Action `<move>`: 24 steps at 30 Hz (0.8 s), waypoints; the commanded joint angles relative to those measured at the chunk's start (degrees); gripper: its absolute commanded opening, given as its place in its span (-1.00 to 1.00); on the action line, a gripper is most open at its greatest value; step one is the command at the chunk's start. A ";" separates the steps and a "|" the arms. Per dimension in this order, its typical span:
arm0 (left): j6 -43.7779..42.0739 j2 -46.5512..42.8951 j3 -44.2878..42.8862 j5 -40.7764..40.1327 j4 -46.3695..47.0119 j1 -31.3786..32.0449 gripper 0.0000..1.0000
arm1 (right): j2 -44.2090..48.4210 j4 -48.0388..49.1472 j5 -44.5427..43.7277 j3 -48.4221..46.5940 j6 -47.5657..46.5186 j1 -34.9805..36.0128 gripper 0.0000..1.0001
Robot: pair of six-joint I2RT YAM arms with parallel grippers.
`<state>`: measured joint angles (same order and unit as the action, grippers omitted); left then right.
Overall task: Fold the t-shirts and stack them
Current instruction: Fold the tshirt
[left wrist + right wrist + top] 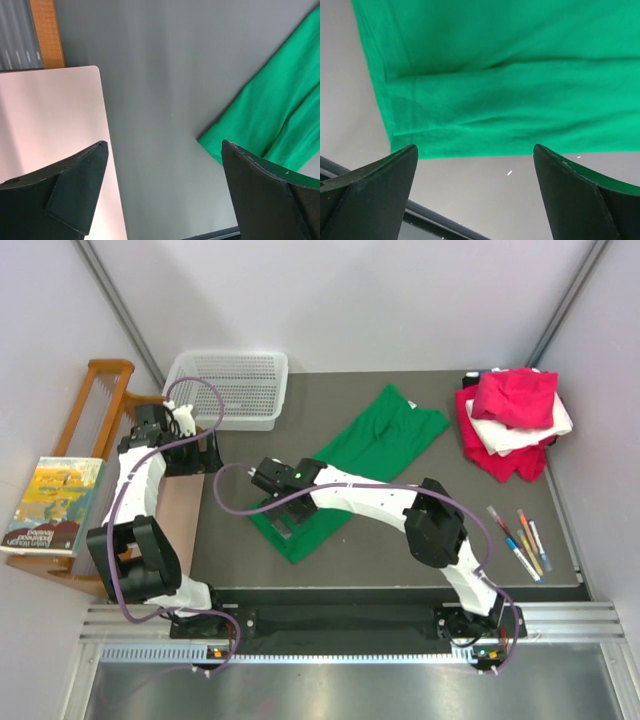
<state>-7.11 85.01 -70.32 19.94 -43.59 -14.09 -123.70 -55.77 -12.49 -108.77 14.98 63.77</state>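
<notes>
A bright green t-shirt (pixel 375 455) lies spread diagonally across the middle of the dark mat. My right gripper (pixel 268 480) hovers by its lower left part, open. In the right wrist view its fingers (pixel 475 150) frame bare mat, with the green t-shirt's hem (pixel 495 110) just beyond the tips. Folded back at the table's left side, my left gripper (pixel 192 455) is open and empty. Its wrist view shows the gripper (pixel 164 150) over bare mat, a corner of the green shirt (pixel 270 120) to the right. Magenta-pink (pixel 515 395), white (pixel 525 435) and red (pixel 500 460) t-shirts lie piled at the back right.
A white mesh basket (pixel 228 388) stands at the back left. Several markers (pixel 520 540) lie near the right front. A pinkish board (pixel 45 140) lies by the mat's left edge. A wooden rack (pixel 100 400) and a book (pixel 55 505) sit off the table's left.
</notes>
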 commanded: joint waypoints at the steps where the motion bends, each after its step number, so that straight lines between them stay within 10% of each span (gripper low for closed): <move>1: 0.43 0.85 1.33 1.85 1.14 -0.33 0.98 | -2.42 -1.98 -4.21 -5.83 -2.68 1.18 0.97; 24: 5.09 7.89 -1.48 -2.10 6.42 -6.74 0.98 | -11.47 4.26 3.34 -14.80 -5.32 6.54 0.96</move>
<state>-2.61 93.80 -71.72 18.41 -39.77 -20.03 -134.28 -54.78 -11.73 -120.62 10.04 70.00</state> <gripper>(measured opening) 0.990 0.987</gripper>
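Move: The green t-shirt lies slantwise, its near-left end about 10 cm to the right hand's left, level with it fore and aft, and some 8 cm below. The pink board is about 30 cm to that hand's left and 2 cm ahead; the white basket sits roughly 36 cm ahead and 19 cm left. From the left hand, the shirt's near-left end is about 13 cm right, 8 cm back and 14 cm below. Open right hand goes 7 cm left, back and down towards the t-shirt's near-left end; left hand sinks leftward. ##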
